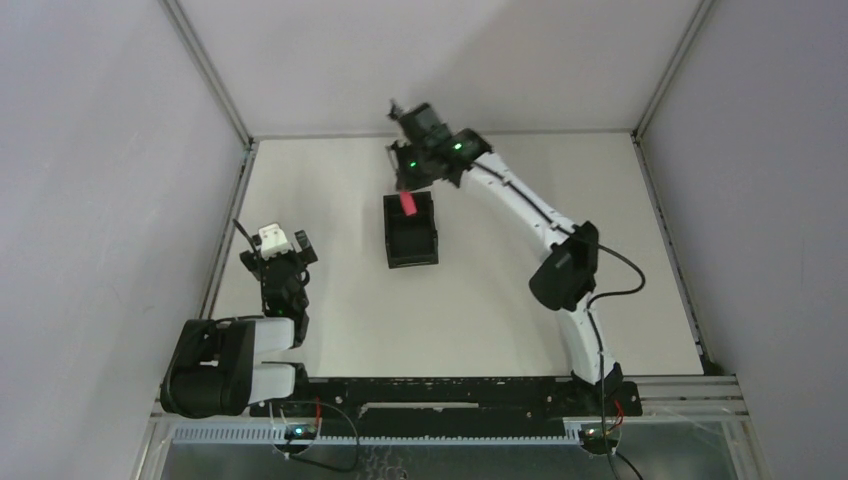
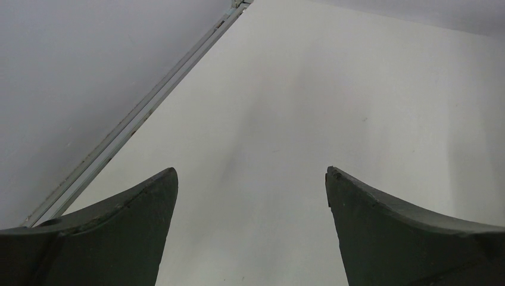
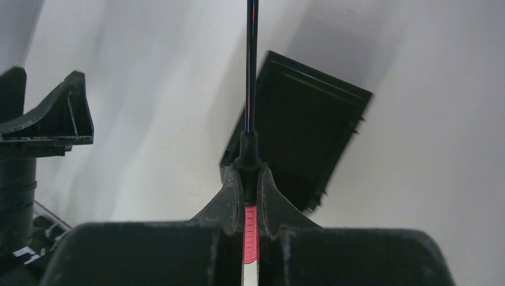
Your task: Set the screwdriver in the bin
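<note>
My right gripper [image 3: 250, 173] is shut on the screwdriver [image 3: 251, 229], its red handle pinched between the fingers and its thin dark shaft pointing ahead. From above, the red handle [image 1: 409, 204] hangs over the far end of the black bin [image 1: 411, 232], with the right gripper [image 1: 410, 186] just beyond the bin's far rim. The bin [image 3: 304, 137] lies below and ahead in the right wrist view, open side up. My left gripper [image 1: 285, 262] rests at the near left, far from the bin; its fingers [image 2: 131, 232] stand wide apart over bare table.
White walls and a metal frame rail [image 2: 137, 113] enclose the tabletop. Part of the left arm's dark structure [image 3: 41, 128] shows at the left of the right wrist view. A black rail [image 1: 430, 395] carries both arm bases at the near edge.
</note>
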You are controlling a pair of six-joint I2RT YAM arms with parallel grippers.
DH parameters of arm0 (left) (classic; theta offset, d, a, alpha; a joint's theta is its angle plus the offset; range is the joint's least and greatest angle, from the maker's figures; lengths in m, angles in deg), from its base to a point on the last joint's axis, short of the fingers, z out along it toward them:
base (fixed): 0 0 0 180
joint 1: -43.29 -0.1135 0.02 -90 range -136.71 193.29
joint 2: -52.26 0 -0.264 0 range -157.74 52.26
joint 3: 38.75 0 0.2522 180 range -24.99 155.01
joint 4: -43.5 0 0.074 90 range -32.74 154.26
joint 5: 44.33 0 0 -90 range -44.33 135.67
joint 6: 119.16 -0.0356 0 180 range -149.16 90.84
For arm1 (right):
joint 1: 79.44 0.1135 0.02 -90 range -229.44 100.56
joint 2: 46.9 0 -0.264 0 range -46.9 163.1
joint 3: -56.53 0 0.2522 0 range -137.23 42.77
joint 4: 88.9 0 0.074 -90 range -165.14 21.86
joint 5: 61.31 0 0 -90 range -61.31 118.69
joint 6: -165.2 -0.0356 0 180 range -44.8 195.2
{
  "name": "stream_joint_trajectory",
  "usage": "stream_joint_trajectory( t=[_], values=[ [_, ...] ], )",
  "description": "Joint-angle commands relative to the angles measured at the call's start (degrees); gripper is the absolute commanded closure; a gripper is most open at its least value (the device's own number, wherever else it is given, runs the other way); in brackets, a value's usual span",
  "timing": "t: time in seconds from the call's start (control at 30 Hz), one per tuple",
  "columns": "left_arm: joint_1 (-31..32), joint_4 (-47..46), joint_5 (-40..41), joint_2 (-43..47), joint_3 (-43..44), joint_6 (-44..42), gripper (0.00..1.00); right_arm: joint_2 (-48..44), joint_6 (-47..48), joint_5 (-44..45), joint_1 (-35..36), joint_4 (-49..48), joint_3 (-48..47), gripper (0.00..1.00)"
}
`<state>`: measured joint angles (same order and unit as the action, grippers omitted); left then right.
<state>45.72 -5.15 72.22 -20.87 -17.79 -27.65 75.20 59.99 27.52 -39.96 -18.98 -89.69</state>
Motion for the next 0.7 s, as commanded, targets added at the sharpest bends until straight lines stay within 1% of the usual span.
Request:
stream_joint_trajectory(
  t=[0.0, 0.1, 0.2, 0.37, 0.43, 0.57, 0.6, 0.63, 0.67],
  values=[
    [-0.3, -1.1, -0.7, 0.4, 2.9, 0.0, 0.02, 2.7, 6.9, 6.2, 3.5, -7.6, -1.9, 1.0],
    [-0.3, -1.1, -0.7, 0.4, 2.8, 0.0, 0.02, 4.0, 10.0, 7.0, 4.7, -10.7, 2.1, 1.0],
    [-0.4, -1.1, -0.7, 0.4, 2.8, 0.1, 0.02, 6.1, 11.2, 7.1, 5.9, -10.7, 4.7, 1.0],
    [-0.4, -1.1, -0.7, 0.5, 2.8, 0.1, 0.02, 8.1, 13.2, 13.3, 6.9, -12.6, 9.9, 1.0],
    [-0.3, -1.1, -0.7, 0.4, 2.9, 0.1, 0.02, 8.9, 13.7, 14.6, 6.8, -12.7, 11.0, 1.0],
    [-0.4, -1.1, -0.7, 0.4, 2.8, 0.1, 0.02, 9.7, 13.2, 14.5, 6.7, -11.4, 12.0, 1.0],
    [-0.3, -1.1, -0.7, 0.5, 2.8, 0.1, 0.01, 9.5, 13.1, 13.9, 6.7, -11.4, 12.4, 0.98],
    [-0.3, -1.1, -0.7, 0.5, 2.8, 0.1, 0.02, 9.3, 12.8, 13.2, 6.7, -11.5, 12.5, 0.94],
    [-0.3, -1.1, -0.7, 0.4, 2.8, 0.0, 0.02, 9.1, 12.5, 12.5, 6.7, -11.4, 12.5, 0.83]
  ],
)
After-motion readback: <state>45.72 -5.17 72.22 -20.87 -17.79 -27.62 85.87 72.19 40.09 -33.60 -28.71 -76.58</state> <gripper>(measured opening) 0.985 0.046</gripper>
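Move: The bin lies almost straight below the right gripper, which already holds the screwdriver: its middle is about 17 cm down, some 2 cm to the left and 1 cm back. The idle left gripper has the bin about 28 cm to its right, 6 cm farther out and roughly 5 cm lower. Nothing else stands near the bin. Lower the right gripper about 16 cm towards the bin's open top, first carrying on some 4 cm to the left, then easing back about 3 cm to the right as it sinks. Roll the wrist some 20 degrees, left side down, so the fingers point more steeply down, with a slight counter-clockwise turn. Keep the screwdriver pinched near the front of its handle. ##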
